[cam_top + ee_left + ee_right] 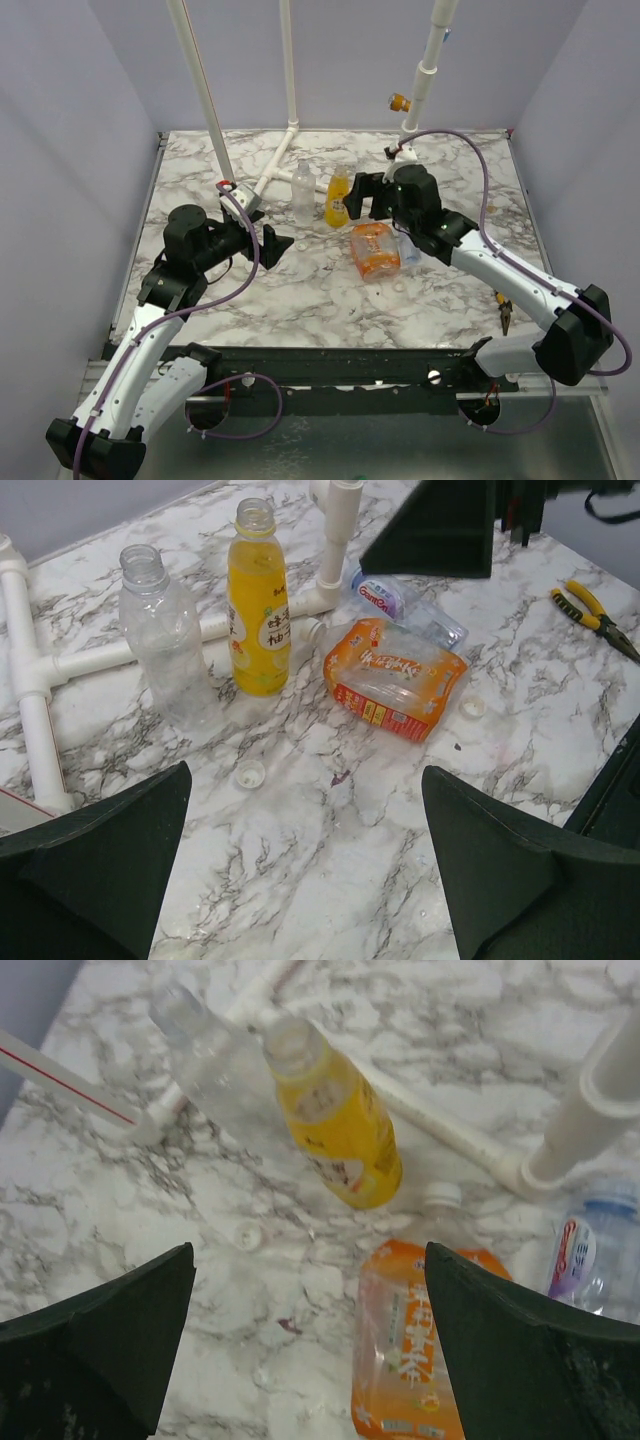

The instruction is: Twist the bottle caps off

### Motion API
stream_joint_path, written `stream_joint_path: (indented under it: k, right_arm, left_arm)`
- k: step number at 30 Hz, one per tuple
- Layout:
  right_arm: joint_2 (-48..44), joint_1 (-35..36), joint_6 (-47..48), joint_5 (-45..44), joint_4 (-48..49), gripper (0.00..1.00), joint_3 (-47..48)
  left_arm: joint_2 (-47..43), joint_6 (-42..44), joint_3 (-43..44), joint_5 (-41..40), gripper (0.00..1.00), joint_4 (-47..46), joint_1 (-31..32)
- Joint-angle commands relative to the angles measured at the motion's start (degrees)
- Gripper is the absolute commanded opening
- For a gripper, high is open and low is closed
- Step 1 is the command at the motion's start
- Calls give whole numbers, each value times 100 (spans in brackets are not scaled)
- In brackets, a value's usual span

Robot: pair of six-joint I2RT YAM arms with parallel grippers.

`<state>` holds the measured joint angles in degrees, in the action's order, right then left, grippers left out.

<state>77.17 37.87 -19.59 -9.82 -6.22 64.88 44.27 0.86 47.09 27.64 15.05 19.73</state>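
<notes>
A slender yellow-orange bottle (pixel 338 198) (pixel 258 605) (pixel 338 1128) stands uncapped beside a small clear bottle (pixel 303 190) (pixel 165 630), also with a bare neck. The squat orange bottle (pixel 373 250) (pixel 395 675) (pixel 410 1340) lies on its side with a whitish cap (pixel 441 1196) on its neck. To the right of it lies the clear blue-labelled bottle (pixel 390 598) (pixel 590 1250). Two loose caps rest on the marble, one (pixel 249 774) (pixel 246 1234) near the yellow bottle and one (pixel 472 708) by the orange bottle. My right gripper (pixel 362 195) (pixel 310 1250) hangs open above the table beside the yellow bottle, holding nothing. My left gripper (pixel 280 244) (pixel 305 773) is open and empty, to the left of the bottles.
A white pipe frame (pixel 270 170) (pixel 40 670) lies and rises behind the bottles, carrying a yellow-orange knob (pixel 399 101). Yellow-handled pliers (pixel 503 310) (pixel 595 610) lie near the right front edge. Lilac walls enclose the table on three sides.
</notes>
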Motion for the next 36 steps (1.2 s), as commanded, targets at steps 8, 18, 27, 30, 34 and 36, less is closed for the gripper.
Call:
stream_joint_path:
  k: [8,18,27,30,34,36]
  right_arm:
    - [207,-277,-881,314,-1105,100,-1089]
    - [682,-425,-838,942,-666,100,-1352]
    - [584,-413,-1452,2264,75,100,-1768]
    - [224,-412,-1602,2559,123,100,-1911]
    - [-57,-418,-1410,2214,-306,100,-1833]
    - [79,-437,-1325,2143,-395,100,-1769]
  left_arm:
    - [-13,-288,177,266,99,58,-21]
    - [11,-560,18,527,99,158,-21]
    - [64,-791,-59,408,99,257,-24]
    - [78,-819,-53,396,99,253,-21]
    - [63,-791,-158,441,99,253,-21]
    - [113,-815,-253,534,99,258,-21]
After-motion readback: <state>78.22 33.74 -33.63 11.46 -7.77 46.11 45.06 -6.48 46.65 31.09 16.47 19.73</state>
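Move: The crumpled orange-label bottle lies almost straight below my open right hand, about 3 cm to its right and some 20 cm down. From that hand, the yellow bottle stands about 10 cm ahead and 5 left, the clear bottle about 10 ahead and 12 left, and the blue-capped bottle lies roughly 4 ahead and 10 right. From my left hand, the orange-label bottle is about 11 cm ahead, 18 right and 21 below. I swing my right hand quickly down beside the yellow bottle to the lying orange-label bottle, about 17 cm down and 8 back in all, drifting right on the way and tipping the fingers some 30 degrees downward. Once low, I sweep back and left, dragging the bottle along with the open fingers, then rise about 2.5 cm, fingers still wide. ##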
